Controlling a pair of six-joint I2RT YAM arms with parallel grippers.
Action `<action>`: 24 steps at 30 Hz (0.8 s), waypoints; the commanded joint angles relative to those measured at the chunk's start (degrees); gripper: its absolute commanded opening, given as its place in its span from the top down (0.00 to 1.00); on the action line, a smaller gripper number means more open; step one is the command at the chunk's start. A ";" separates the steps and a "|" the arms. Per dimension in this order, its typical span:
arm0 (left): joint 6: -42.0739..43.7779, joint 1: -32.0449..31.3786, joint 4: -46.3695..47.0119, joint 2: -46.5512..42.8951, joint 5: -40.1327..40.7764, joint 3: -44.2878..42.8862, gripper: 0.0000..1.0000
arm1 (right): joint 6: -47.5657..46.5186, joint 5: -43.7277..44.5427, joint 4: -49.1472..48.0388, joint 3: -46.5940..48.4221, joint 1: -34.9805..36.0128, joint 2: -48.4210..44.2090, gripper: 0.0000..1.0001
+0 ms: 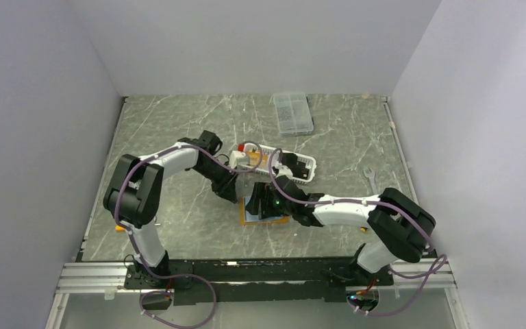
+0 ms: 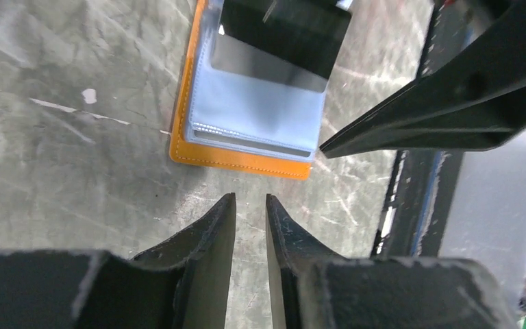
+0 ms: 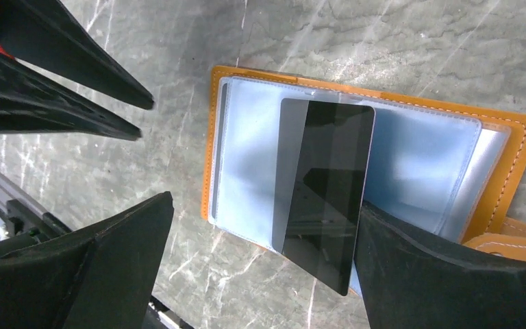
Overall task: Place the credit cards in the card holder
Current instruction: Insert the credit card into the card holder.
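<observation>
The card holder [image 3: 418, 157] lies open on the table, orange outside and light blue inside; it also shows in the left wrist view [image 2: 246, 116] and from above [image 1: 246, 221]. A black credit card [image 3: 325, 185] rests askew on its blue inside, one end sticking out past the orange edge. I cannot tell if it sits under a sleeve. My right gripper [image 3: 264, 226] hangs over it, open wide, fingers either side of the card. My left gripper [image 2: 250, 199] hovers just short of the holder's edge, its jaws a narrow gap apart with only table showing between them.
A white slotted basket [image 1: 277, 161] stands just behind the two grippers. A clear compartment box [image 1: 292, 113] lies near the back wall. A small wrench [image 1: 370, 175] lies at the right, and the right gripper's finger [image 2: 452, 103] reaches in beside the holder.
</observation>
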State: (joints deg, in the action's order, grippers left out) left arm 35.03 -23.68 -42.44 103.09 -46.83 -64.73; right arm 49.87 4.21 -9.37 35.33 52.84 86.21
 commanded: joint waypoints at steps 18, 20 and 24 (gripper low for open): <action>-4.00 7.52 -0.90 -10.08 -11.95 0.55 0.72 | -3.10 16.33 35.47 13.23 8.47 9.79 0.00; -4.08 7.96 -1.17 -10.00 -12.46 0.29 0.72 | -3.36 17.33 37.73 15.37 8.93 10.96 0.00; -4.20 8.96 -1.75 -9.84 -13.28 -0.33 0.72 | -3.66 20.07 42.15 18.82 10.09 12.46 0.00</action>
State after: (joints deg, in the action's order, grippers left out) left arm 30.65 -15.66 -43.77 94.43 -56.73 -64.38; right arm 46.96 21.26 18.98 52.93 61.98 95.66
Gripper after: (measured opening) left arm 0.284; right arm 0.992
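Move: The black credit card, partly in the card holder's left pocket, lies about 2 cm to the right of the wide-open right hand's point, level with it fore and aft and some 2 cm below. The open card holder's middle is about 4 cm right and 1 cm ahead of this hand; the white tray is centred roughly 15 cm ahead and 6 cm right. From the left hand the card lies about 8 cm right, 3 cm back and 4 cm below. With its fingers kept wide apart, the right hand sinks about 1.5 cm and eases some 1 cm back and 1 cm right while rolling its left side down some 25 degrees, bringing the left finger onto the card holder's left end while the other stays at the card's right edge, so the two span card and pocket. The empty left hand rises about 6.5 cm clear of the card holder, drifting slightly forward and left, its fingers staying slightly open. ##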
